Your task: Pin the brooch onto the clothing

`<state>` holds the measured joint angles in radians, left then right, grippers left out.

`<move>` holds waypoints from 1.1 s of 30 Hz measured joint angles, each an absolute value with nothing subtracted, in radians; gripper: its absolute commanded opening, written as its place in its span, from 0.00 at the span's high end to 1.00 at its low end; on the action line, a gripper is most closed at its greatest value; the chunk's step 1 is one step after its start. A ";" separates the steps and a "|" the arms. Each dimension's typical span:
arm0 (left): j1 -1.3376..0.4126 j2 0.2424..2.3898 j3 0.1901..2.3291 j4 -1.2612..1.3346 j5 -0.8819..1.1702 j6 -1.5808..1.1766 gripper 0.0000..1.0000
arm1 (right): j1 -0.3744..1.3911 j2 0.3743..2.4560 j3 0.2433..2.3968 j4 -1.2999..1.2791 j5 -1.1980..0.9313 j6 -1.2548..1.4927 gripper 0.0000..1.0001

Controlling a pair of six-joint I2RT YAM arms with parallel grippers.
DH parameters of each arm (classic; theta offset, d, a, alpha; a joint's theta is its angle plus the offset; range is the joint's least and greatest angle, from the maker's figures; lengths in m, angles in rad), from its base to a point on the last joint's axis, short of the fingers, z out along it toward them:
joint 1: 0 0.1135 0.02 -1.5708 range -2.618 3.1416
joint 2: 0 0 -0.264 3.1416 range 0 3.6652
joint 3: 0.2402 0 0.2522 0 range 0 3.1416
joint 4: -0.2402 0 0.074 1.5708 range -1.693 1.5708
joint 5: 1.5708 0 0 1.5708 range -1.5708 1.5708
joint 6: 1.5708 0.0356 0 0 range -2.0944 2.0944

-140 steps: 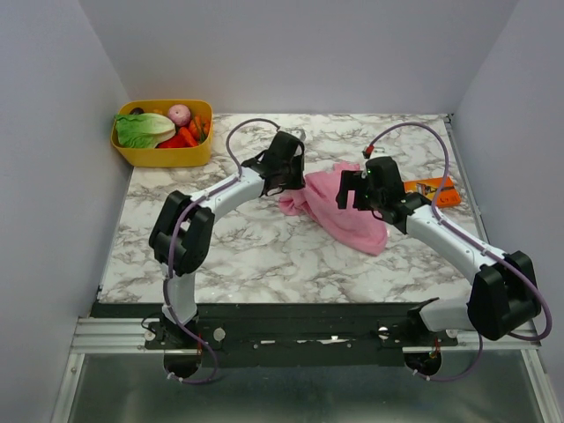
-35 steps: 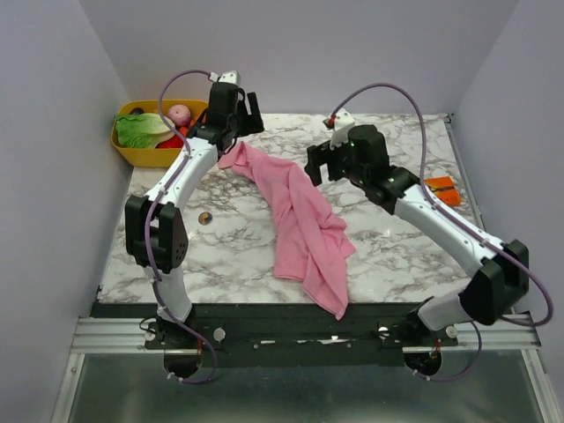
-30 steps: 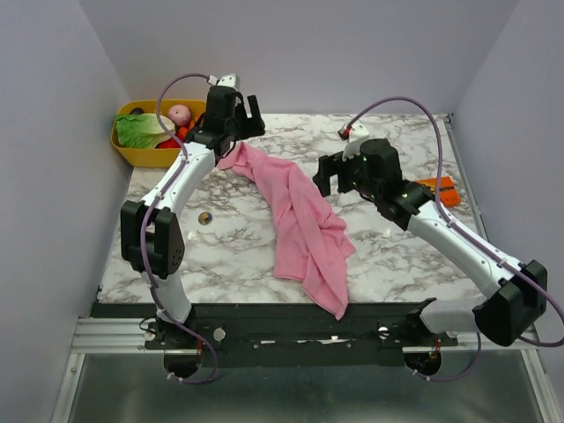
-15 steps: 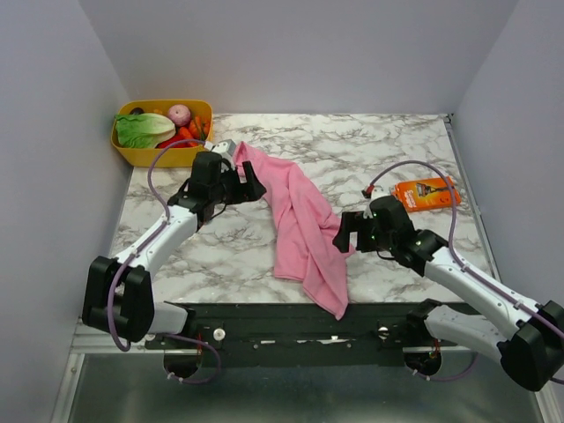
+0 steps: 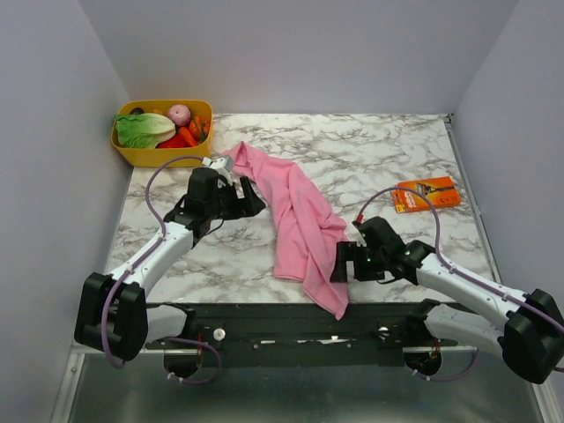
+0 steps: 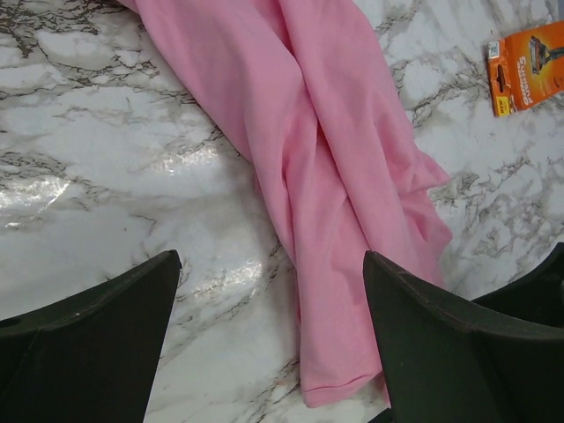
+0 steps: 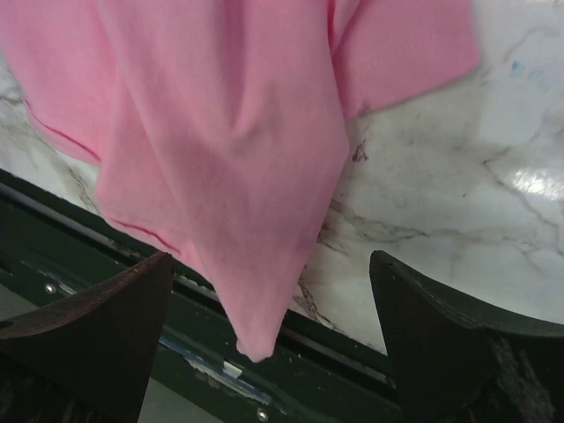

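The clothing, a pink T-shirt (image 5: 300, 220), lies in a long crumpled strip running from the far left down to the table's near edge. One corner of the clothing (image 7: 251, 326) hangs over that edge. My left gripper (image 5: 247, 199) is open beside the strip's upper left part, and the left wrist view has the clothing (image 6: 335, 176) between and beyond its spread fingers (image 6: 97, 335). My right gripper (image 5: 339, 263) is open at the strip's lower right side, its fingers (image 7: 441, 335) wide either side of the hanging corner. Neither holds anything. The brooch is out of view.
A yellow tub (image 5: 163, 159) of vegetables stands at the far left corner. An orange package (image 5: 426, 194) lies at the right, also in the left wrist view as the orange package (image 6: 529, 53). A black rail (image 7: 370, 388) runs along the near edge.
Both arms have drawn back from the far part of the table and the right one has come down beside the shirt. The shirt itself has been stretched out into a long strip.
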<state>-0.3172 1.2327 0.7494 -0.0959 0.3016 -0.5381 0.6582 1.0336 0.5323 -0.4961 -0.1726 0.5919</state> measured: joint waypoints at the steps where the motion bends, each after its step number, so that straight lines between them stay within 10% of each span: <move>1: -0.317 1.234 0.749 -0.093 0.302 -0.540 0.06 | 0.667 1.032 0.526 -0.509 -0.177 0.596 0.04; 15: -0.317 1.287 0.749 -0.076 0.301 -0.548 0.06 | 0.795 0.978 0.413 -0.518 -0.279 0.682 0.30; 23: -0.317 1.291 0.749 -0.069 0.301 -0.551 0.06 | 0.826 1.074 0.401 -0.451 -0.279 0.713 0.99; 33: -0.317 1.255 0.742 -0.090 0.299 -0.541 0.10 | 0.830 1.156 0.759 -0.454 -0.180 0.619 0.99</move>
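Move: The clothing's near tip, hanging over the front table edge, lies about 9 cm back from my right hand, roughly 1 cm to its left and 5 cm below. The clothing's left hem corner is some 12 cm left of this hand and 3 cm back, also lower. From my open left hand, the near tip is roughly 24 cm back, 21 cm to its right and 13 cm below. I draw my open right hand back about 7 cm over the clothing's hanging end, sinking some 4 cm and closing the fingers as I get there, so that they pinch the cloth near its tip. Then, fingers shut, I swing quickly up about 10 cm, forward and left, carrying that end back over the table. ##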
